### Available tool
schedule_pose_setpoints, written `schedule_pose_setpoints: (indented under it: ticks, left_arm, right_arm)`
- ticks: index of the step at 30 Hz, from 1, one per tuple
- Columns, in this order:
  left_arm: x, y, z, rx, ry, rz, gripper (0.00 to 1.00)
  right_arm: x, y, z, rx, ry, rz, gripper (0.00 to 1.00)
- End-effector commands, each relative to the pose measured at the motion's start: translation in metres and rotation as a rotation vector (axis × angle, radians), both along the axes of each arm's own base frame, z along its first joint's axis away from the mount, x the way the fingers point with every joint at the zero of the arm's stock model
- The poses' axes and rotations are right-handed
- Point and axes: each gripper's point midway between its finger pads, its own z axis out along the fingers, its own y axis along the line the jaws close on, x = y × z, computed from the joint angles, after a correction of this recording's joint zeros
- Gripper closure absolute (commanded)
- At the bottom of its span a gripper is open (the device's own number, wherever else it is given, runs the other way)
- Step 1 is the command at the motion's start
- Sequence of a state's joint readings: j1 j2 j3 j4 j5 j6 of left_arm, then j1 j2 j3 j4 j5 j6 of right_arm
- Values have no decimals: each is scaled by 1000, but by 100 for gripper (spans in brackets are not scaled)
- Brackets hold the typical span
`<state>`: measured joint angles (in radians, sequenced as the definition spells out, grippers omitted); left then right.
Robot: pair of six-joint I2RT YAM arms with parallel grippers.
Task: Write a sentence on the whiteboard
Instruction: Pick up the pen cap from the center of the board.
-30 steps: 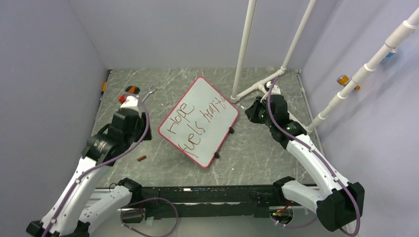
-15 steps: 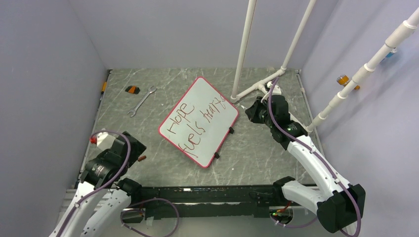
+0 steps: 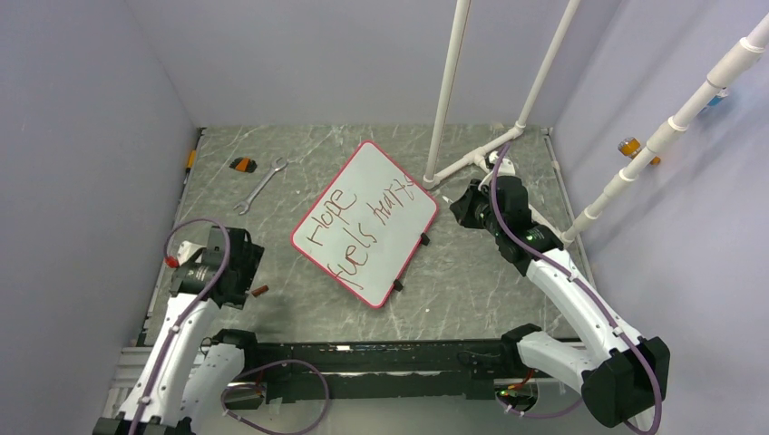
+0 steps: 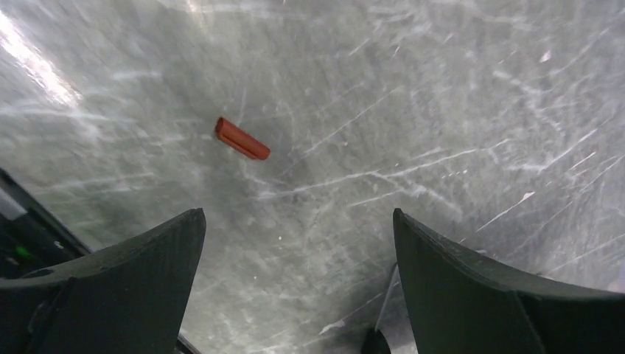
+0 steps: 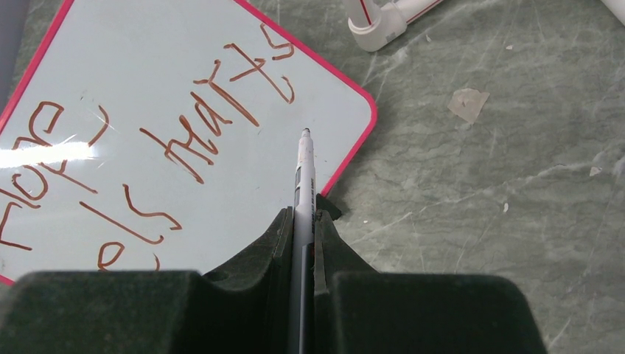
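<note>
The whiteboard [image 3: 376,177], red-framed, lies tilted mid-table, with two black feet on its right edge. The sentence [image 3: 361,227] in red-brown marker reads about "Hope fuels hearts" in two lines. My right gripper [image 3: 459,205] is just right of the board, shut on a white marker [image 5: 304,184]. The marker's tip hovers over the board's [image 5: 147,59] right corner, below the last word [image 5: 221,103]. My left gripper [image 3: 238,275] is open and empty at the near left. A small red-brown marker cap [image 4: 242,139] lies on the table ahead of its fingers; it also shows in the top view [image 3: 259,291].
A wrench [image 3: 261,184] and a small orange-black object [image 3: 241,164] lie at the far left. White PVC pipes [image 3: 449,91] rise behind the board, and their foot [image 5: 376,22] is near its corner. A scrap of tape [image 5: 468,103] lies on the table. Walls enclose three sides.
My left arm has pulled back from the far left near the wrench to the near left, and now hangs open over the cap. The right arm and board have not moved.
</note>
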<state>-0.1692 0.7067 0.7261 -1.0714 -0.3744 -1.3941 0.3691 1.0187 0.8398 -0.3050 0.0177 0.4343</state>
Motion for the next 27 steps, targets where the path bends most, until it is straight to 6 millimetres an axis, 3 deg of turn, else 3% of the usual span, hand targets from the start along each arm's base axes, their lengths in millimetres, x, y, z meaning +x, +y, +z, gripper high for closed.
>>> schedule_pose_setpoints:
  ticks: [1, 7, 11, 17, 27]
  left_arm:
    - [15, -34, -19, -220, -10, -60, 1]
    - [3, -10, -22, -208, 6, 151, 9]
    - [4, -8, -33, -252, 34, 203, 10]
    - [0, -9, -56, -313, 192, 245, 33]
    - [-1, 2, -72, -268, 214, 309, 30]
  right_arm:
    - [3, -1, 15, 5, -66, -5, 100]
    - [3, -1, 13, 4, -64, -4, 100]
    - [2, -1, 13, 2, -65, -3, 100]
    - [2, -1, 11, -7, -63, -5, 100]
    - [2, 1, 8, -10, -56, -1, 100]
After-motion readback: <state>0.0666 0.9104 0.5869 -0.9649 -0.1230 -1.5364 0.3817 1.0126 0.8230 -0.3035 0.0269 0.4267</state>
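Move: The pen cap lies on the table almost straight below the left gripper: roughly 2 cm ahead, level with it sideways, about 13 cm down. The whiteboard's middle is some 21 cm ahead and 26 cm to the right of this gripper, and the wrench about 34 cm ahead and 5 cm left, both at table height. From the right hand the cap is about 47 cm left, 10 cm back and 20 cm below. Lower the open left gripper about 7 cm towards the pen cap, tipping the fingers some 20 degrees steeper to point nearly straight down and twisting the hand about 15 degrees counter-clockwise. On the way, draw the fingers in from wide open to roughly two-thirds, still clear of the cap. Keep the marker gripped in the right hand, almost still. ##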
